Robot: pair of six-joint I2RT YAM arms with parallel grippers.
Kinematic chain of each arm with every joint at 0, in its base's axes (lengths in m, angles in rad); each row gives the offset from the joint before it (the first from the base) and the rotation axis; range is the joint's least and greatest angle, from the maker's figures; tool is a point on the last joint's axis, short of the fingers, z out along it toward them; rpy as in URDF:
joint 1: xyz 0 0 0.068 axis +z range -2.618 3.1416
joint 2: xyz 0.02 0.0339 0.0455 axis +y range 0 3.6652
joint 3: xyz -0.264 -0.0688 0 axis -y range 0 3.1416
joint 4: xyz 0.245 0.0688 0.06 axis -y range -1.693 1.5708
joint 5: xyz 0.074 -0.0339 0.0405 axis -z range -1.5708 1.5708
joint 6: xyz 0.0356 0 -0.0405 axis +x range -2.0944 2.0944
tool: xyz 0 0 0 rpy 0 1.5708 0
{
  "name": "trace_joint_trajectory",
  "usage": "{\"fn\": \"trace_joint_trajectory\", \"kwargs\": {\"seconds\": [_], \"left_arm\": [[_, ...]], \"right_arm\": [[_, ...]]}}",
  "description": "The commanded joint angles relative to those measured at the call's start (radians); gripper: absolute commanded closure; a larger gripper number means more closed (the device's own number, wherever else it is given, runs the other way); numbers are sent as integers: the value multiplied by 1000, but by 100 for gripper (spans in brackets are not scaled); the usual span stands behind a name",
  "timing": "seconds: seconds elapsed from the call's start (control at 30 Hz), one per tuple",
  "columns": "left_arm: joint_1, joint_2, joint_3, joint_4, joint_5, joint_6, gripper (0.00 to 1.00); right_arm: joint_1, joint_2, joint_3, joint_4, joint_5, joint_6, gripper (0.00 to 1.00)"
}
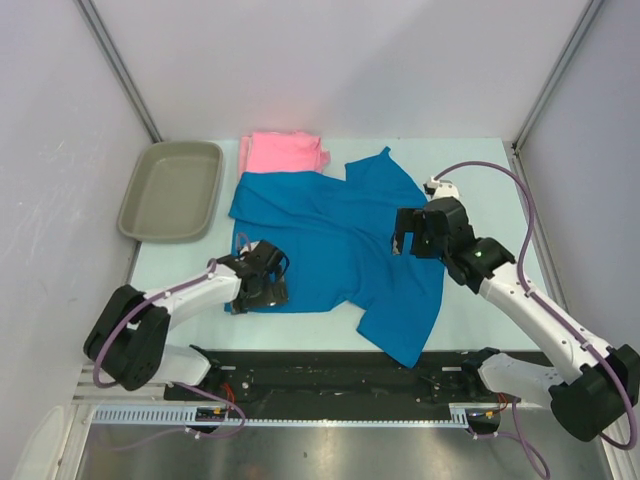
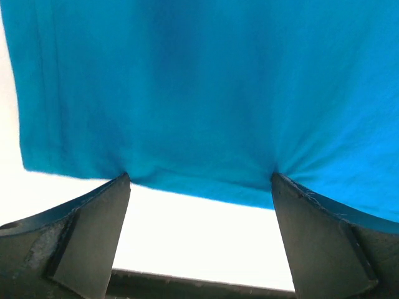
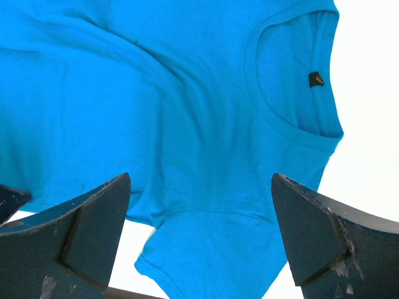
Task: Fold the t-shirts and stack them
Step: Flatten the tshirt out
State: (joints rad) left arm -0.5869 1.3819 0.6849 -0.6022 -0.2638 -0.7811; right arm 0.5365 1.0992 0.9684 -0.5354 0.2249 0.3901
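A bright blue t-shirt [image 1: 330,235] lies spread flat mid-table, its collar [image 3: 293,81] toward the right and one sleeve [image 3: 206,255] reaching the near edge. Behind it rests a folded light pink t-shirt [image 1: 283,153]. My left gripper [image 1: 264,288] sits low at the blue shirt's near-left hem. It is open, and both fingertips [image 2: 121,182] touch the hem edge [image 2: 199,187] with nothing between them. Over the blue t-shirt [image 3: 156,112], my right gripper [image 1: 406,240] hovers near the collar, open, with its fingers [image 3: 100,230] spread wide above the cloth.
A grey-beige plastic tray [image 1: 172,188] stands at the back left. White walls close in the table on the left, back and right. A black rail [image 1: 330,375] with both arm bases runs along the near edge.
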Motion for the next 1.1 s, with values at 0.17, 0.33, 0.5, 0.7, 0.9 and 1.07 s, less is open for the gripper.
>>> {"fn": "trace_joint_trajectory", "kwargs": {"seconds": [0.17, 0.33, 0.5, 0.7, 0.9, 1.07], "left_arm": [[-22, -151, -119, -255, 184, -156, 0], [-22, -362, 14, -385, 83, -190, 0], [-21, -339, 188, -456, 17, -167, 0], [-22, -293, 128, -343, 4, -187, 0], [30, -362, 93, -62, 56, -169, 0], [84, -181, 206, -42, 81, -98, 1]], "right_arm": [[-7, -61, 4, -46, 21, 4, 0], [-6, -70, 4, -43, 21, -10, 0], [-15, -6, 1, -81, 71, -17, 0], [-17, -13, -36, -72, 86, -7, 0], [-228, 33, -57, 23, 33, 16, 0], [-397, 207, -47, 190, -113, 113, 0]]}}
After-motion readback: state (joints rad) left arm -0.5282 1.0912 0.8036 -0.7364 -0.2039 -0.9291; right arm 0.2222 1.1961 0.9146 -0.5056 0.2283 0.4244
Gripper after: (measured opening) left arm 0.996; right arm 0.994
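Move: My left hand, open, has its fingertips down on the blue t-shirt at its near hem, which lies about 1 cm back; the hem's left corner is some 7 cm to the left and 2 cm back, the table's near edge roughly 10 cm straight back. My right hand hovers about 19 cm up: the t-shirt's near collar corner is 9 cm to its right and 2 cm ahead, the neck tag 6 cm right and 5 cm ahead. I draw my left hand's open fingertips back about 7 cm at cloth level, over the hem towards the table's near edge, then lift off some 10 cm and swing forward again over the t-shirt. My right hand, almost still at first, then sweeps about 9 cm right while sinking 5 cm and edging forward, turning some 20 degrees clockwise towards the collar corner, fingers staying open. ##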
